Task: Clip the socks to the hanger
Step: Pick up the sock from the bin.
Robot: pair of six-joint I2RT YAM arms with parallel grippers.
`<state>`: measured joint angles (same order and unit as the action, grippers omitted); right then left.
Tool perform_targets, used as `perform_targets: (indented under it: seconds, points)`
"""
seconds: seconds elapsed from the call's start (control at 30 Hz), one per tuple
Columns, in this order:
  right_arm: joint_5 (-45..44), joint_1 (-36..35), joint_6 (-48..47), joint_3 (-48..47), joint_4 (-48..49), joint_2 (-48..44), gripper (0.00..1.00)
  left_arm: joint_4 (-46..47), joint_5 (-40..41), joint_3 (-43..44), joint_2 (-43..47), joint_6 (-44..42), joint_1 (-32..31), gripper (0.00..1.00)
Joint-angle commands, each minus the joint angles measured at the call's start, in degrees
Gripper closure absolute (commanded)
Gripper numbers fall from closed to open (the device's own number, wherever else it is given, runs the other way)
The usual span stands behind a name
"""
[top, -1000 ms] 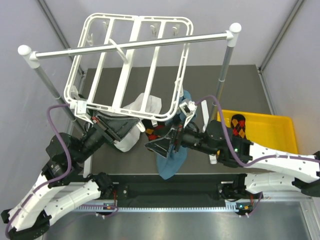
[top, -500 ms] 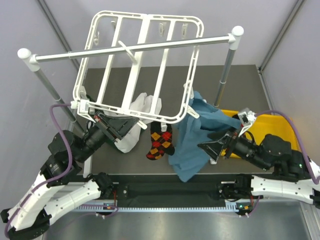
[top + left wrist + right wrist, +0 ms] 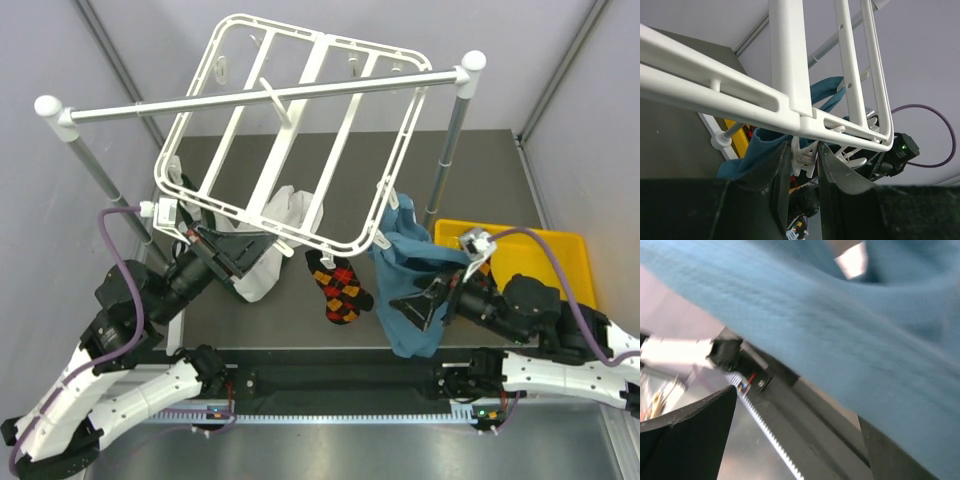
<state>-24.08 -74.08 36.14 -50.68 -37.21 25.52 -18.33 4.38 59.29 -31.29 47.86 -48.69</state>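
The white hanger (image 3: pixel 290 150) hangs tilted from the silver rail; its frame fills the top of the left wrist view (image 3: pixel 785 50). One black argyle sock (image 3: pixel 338 287) dangles from a clip on the hanger's near edge. My left gripper (image 3: pixel 255 245) reaches under that near edge and is shut on a small white clip (image 3: pixel 805 157), which sits pinched at its fingertips (image 3: pixel 804 146). My right gripper (image 3: pixel 405 312) stands open to the right of the sock, against the teal cloth, with nothing between its fingers (image 3: pixel 796 405). Part of a second sock shows in the yellow bin.
A teal cloth (image 3: pixel 405 260) and a white cloth (image 3: pixel 262 275) also hang from the hanger's near edge. The silver rail (image 3: pixel 200 102) with white ball ends spans the table on two posts. A yellow bin (image 3: pixel 545 255) sits at the right.
My right arm drew back from the sock to the right and its jaws stayed wide open. The sock now hangs free from its clip. The hanger swung clockwise. The left gripper kept its place.
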Motion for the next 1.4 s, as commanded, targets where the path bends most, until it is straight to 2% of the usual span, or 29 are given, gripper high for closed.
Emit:
perform_targets:
  seconds: [0.0,0.17,0.23,0.33,0.37,0.5,0.6,0.73,0.8,1.0,1.1,1.13,1.2,1.23,1.3,1.33,1.37]
  points:
    - [16.58,0.17,-5.55,-2.4,10.22,5.75,0.0,0.05,0.63,1.97,-0.79,-0.75,0.08,1.0]
    - [39.75,0.17,-7.93,-7.32,19.51,18.85,0.0,0.22,-0.16,1.89,-0.97,-0.66,0.08,1.0]
    - [44.18,0.17,-7.05,-10.3,22.69,24.46,0.0,0.22,-0.08,1.71,-0.79,-0.48,0.17,1.0]
    - [56.64,-0.18,-6.43,-14.52,28.85,30.44,0.0,0.05,-0.07,2.41,-0.7,-0.57,0.17,1.0]
    - [57.81,-0.53,-7.13,-15.67,29.91,31.43,0.0,0.05,0.01,2.33,-0.53,-0.57,0.17,1.0]
    - [56.51,-2.73,-10.12,-19.9,26.93,32.14,0.0,-0.39,0.36,2.67,-0.27,-0.66,0.17,1.0]
    - [53.79,-3.52,-11.09,-17.45,27.37,28.02,0.0,-1.36,0.28,2.85,-0.09,-1.27,0.17,1.0]
    - [42.04,-3.52,-10.57,-15.25,22.03,22.48,0.0,-1.18,0.54,2.85,0.0,-1.27,0.08,1.0]
    - [40.95,-3.52,-10.39,-14.54,20.95,20.81,0.0,-1.27,0.02,3.46,-0.18,-1.45,0.17,1.0]
    - [40.51,-3.52,-9.6,-10.94,27.19,15.53,0.0,-1.27,0.19,2.59,0.88,-1.27,0.17,1.0]
    - [28.52,-3.44,-11.09,-13.56,22.73,12.37,0.0,-1.45,-0.16,2.41,1.49,-1.27,0.08,1.0]
    - [16.46,-3.44,-10.92,-14.44,16.88,12.1,0.0,-1.45,-0.08,2.33,1.75,-1.19,0.17,1.0]
    - [2.79,-3.44,-9.43,-16.63,9.65,11.57,0.0,-1.8,0.19,2.67,1.85,-1.19,0.17,1.0]
    - [-10.25,-3.52,-6.55,-16.91,2.22,11.48,0.0,-2.23,0.1,3.02,1.76,-1.36,0.17,1.0]
    - [-21.92,-3.44,-2.5,-16.04,-4.85,11.31,0.0,-2.42,-0.08,3.03,2.02,-1.45,0.17,1.0]
    - [-31.9,-3.44,3.87,-15.34,-11.24,11.31,0.0,-2.42,-0.08,2.85,2.46,-1.36,0.17,1.0]
    - [-36.0,-3.35,7.42,-14.72,-14.35,11.22,0.01,-2.5,0.19,2.42,2.63,-1.27,0.17,1.0]
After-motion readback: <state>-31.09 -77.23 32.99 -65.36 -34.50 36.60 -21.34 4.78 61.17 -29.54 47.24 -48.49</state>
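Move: The sock left in the yellow bin lies some 30 cm ahead of the right hand, 23 to its right and about 28 below. Its blue cloth neighbour hangs against this hand, middle 5 cm ahead, 2 left and 3 below; the already clipped sock hangs 5 cm ahead, 13 left and 4 below. From the left hand, the bin sock is about 28 cm ahead, 48 right and 41 below. Working clear of the blue cloth, the wide-open right hand swings back about 13 cm and left about 16, turning counter-clockwise some 55 degrees. It climbs to 12 cm higher while easing right, then sweeps forward and right, turning back and sinking slightly. The left hand keeps its grip on the hanger clip, nearly still. ##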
